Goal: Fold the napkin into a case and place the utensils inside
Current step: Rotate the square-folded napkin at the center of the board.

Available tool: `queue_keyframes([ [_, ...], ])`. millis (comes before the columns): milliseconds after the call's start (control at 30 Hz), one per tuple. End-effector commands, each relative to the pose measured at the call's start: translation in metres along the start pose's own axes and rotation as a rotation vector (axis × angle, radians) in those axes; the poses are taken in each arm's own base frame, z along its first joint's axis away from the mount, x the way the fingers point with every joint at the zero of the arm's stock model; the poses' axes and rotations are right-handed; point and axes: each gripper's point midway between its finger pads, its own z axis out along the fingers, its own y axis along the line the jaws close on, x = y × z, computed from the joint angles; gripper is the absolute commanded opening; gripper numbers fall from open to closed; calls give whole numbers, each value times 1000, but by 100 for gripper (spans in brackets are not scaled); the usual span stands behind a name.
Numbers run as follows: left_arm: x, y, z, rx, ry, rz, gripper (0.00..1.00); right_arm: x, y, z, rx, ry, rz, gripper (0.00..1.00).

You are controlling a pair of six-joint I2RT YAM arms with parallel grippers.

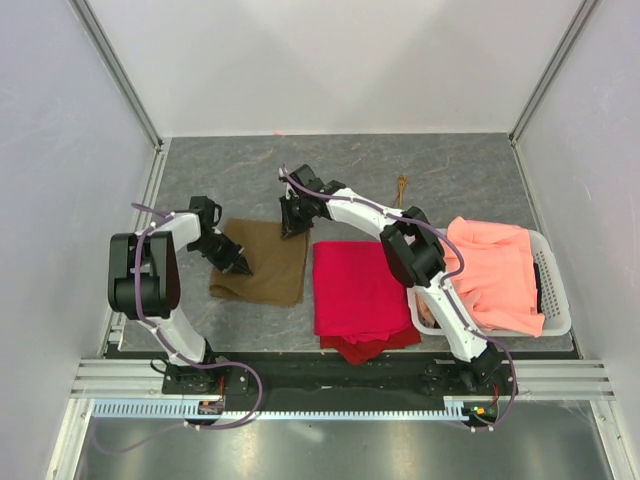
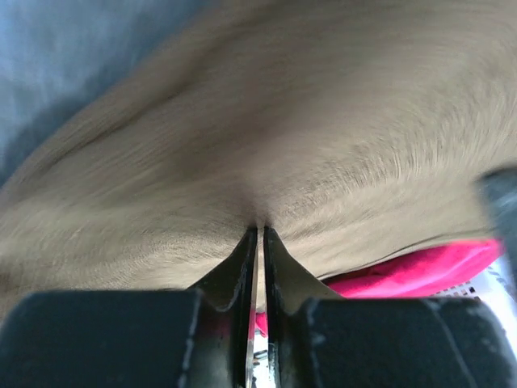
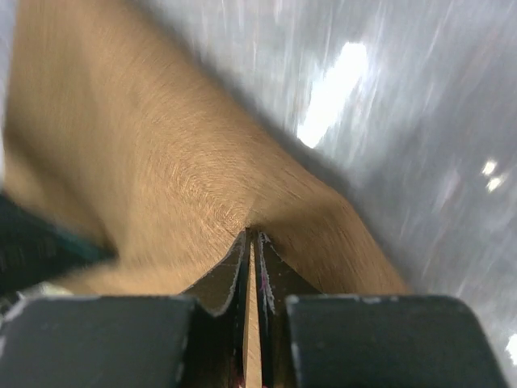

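The olive-brown napkin [image 1: 262, 268] lies on the grey table, left of centre, with no case shape to it that I can make out. My left gripper [image 1: 241, 265] sits over its left half. In the left wrist view the left gripper [image 2: 259, 228] is shut, pinching a pucker of the napkin [image 2: 283, 121] at its tips. My right gripper [image 1: 292, 229] is at the napkin's far right corner. In the right wrist view the right gripper [image 3: 252, 233] is shut on the napkin [image 3: 161, 162], with fabric showing between the jaws. The gold utensils [image 1: 402, 188] lie apart, further back and to the right.
A bright red cloth [image 1: 355, 290] lies just right of the napkin and shows under it in the left wrist view [image 2: 420, 271]. A white basket [image 1: 556, 295] at the right holds a salmon-orange cloth [image 1: 495, 275]. Walls enclose the table on three sides.
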Motion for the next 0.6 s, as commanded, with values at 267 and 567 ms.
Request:
queue_keyframes([
  [267,4,-21,-75,102,-176,95,24,-86,12,-22,-39,-203,29,16],
  [567,11,21,-98,-61,-232,145,38,-20,41,-94,-123,-3,94,46],
])
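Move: Both shut grippers start down on the brown folded napkin. Its middle lies about 3 cm right and 2 cm ahead of the left gripper, and some 6 cm left and 5 cm back of the right one, which is near the far right corner. From the right gripper, the red napkins are about 12 cm back and 17 cm to the right; the gold spoon is roughly 9 cm ahead and 25 cm to the right. Push the napkin's far right part forward about 6 cm and slightly left with the right gripper's shut tips, while the left draws back 1–2 cm on its near left part, turning the napkin counter-clockwise. Then let go with both: lift the left about 9 cm, tilting its fingers forward, and raise the right about 5 cm as it comes back and rightward; let both part their fingers, the right wider. ##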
